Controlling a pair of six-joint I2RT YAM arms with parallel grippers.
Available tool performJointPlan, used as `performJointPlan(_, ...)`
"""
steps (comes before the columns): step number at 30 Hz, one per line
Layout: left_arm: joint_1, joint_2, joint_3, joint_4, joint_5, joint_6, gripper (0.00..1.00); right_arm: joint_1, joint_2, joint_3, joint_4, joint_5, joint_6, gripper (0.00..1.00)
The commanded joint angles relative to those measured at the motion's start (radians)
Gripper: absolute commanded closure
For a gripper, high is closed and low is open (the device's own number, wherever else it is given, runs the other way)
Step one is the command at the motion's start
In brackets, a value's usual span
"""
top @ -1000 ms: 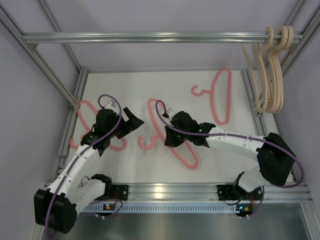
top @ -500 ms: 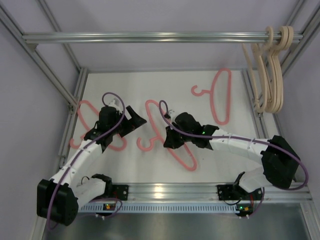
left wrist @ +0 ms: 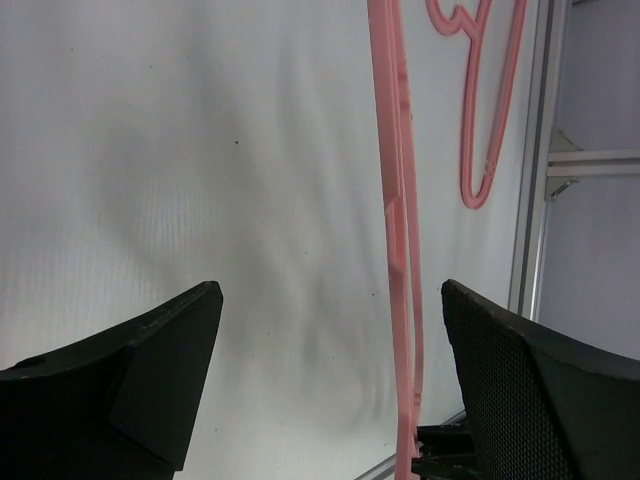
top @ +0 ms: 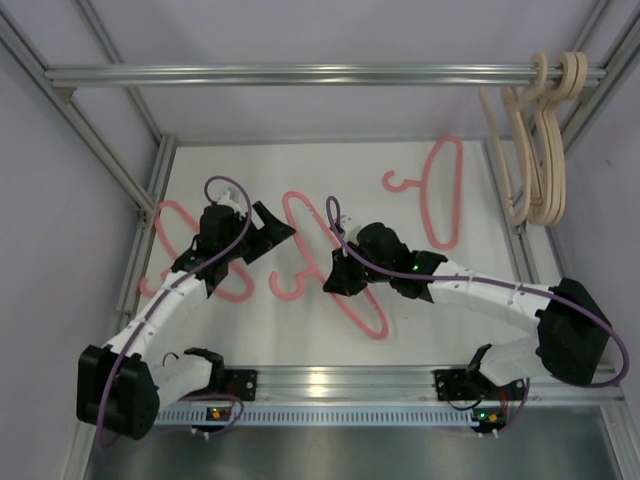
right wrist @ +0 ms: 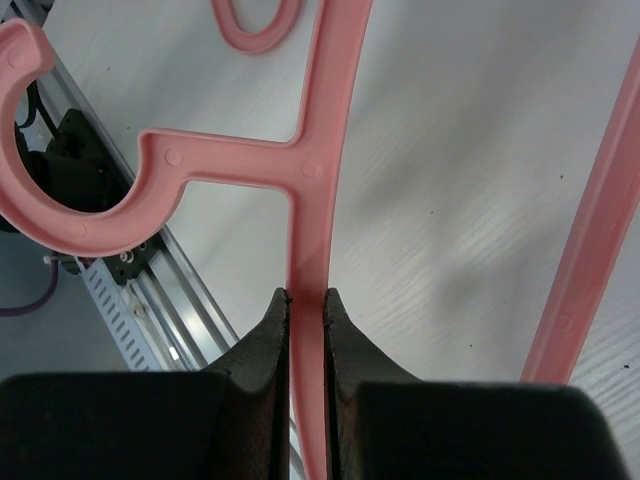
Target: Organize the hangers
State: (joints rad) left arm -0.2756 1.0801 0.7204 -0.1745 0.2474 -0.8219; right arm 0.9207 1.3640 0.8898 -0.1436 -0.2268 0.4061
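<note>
My right gripper (top: 335, 276) is shut on the long side bar of a pink hanger (top: 305, 232), which slants from the table's middle toward the front. In the right wrist view the pads pinch that bar (right wrist: 306, 290) just below its hook (right wrist: 80, 205). My left gripper (top: 272, 233) stands open right beside this hanger. In the left wrist view the hanger (left wrist: 400, 250) shows edge-on between the wide-apart fingers (left wrist: 150, 370), close to the right one, with nothing gripped. A second pink hanger (top: 441, 190) lies flat at the back right. A third (top: 168, 228) lies partly under my left arm.
Several beige hangers (top: 535, 150) hang from the overhead aluminium rail (top: 300, 73) at its right end. Frame posts (top: 110, 160) slant along the left and right sides of the white table (top: 330, 170). A metal channel (top: 340, 378) runs along the front edge.
My right gripper has lifted the held pink hanger a little. The left arm has shifted slightly to the right toward it, still open.
</note>
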Motion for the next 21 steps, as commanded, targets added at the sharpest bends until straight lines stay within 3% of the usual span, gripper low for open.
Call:
performJointPlan(1, -0.004, 0.021, 0.039, 0.102, 0.013, -0.026, 0.06, -0.006, -0.023, -0.006, 0.111, -0.045, 0.007, 1.0)
performJointPlan(12, -0.056, 0.124, 0.077, 0.155, -0.043, -0.042, 0.23, -0.006, -0.002, -0.012, 0.173, -0.111, 0.016, 1.0)
performJointPlan(19, -0.128, 0.144, 0.063, 0.153, -0.097, -0.066, 0.41, -0.006, 0.023, 0.008, 0.174, -0.091, 0.01, 1.0)
performJointPlan(21, -0.131, 0.142, 0.056, 0.153, -0.106, -0.075, 0.51, -0.006, 0.03, 0.011, 0.176, -0.088, 0.01, 1.0)
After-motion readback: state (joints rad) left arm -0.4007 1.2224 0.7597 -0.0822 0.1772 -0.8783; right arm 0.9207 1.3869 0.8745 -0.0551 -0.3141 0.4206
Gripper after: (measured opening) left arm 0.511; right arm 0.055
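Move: The pink hanger in the right gripper has its left-hand bar about 5 cm to the right of the open left hand, roughly level ahead and some 2 cm lower; its hook is about 12 cm back and 2 cm right. A loose pink hanger lies about 16 cm left, 5 cm back and 15 cm below. From the right hand, that bar's far stretch is some 13 cm ahead and 7 cm left, about level. Left hand shifts about 4 cm right around the bar, fingers half closing; right keeps its grip, easing slightly left. ##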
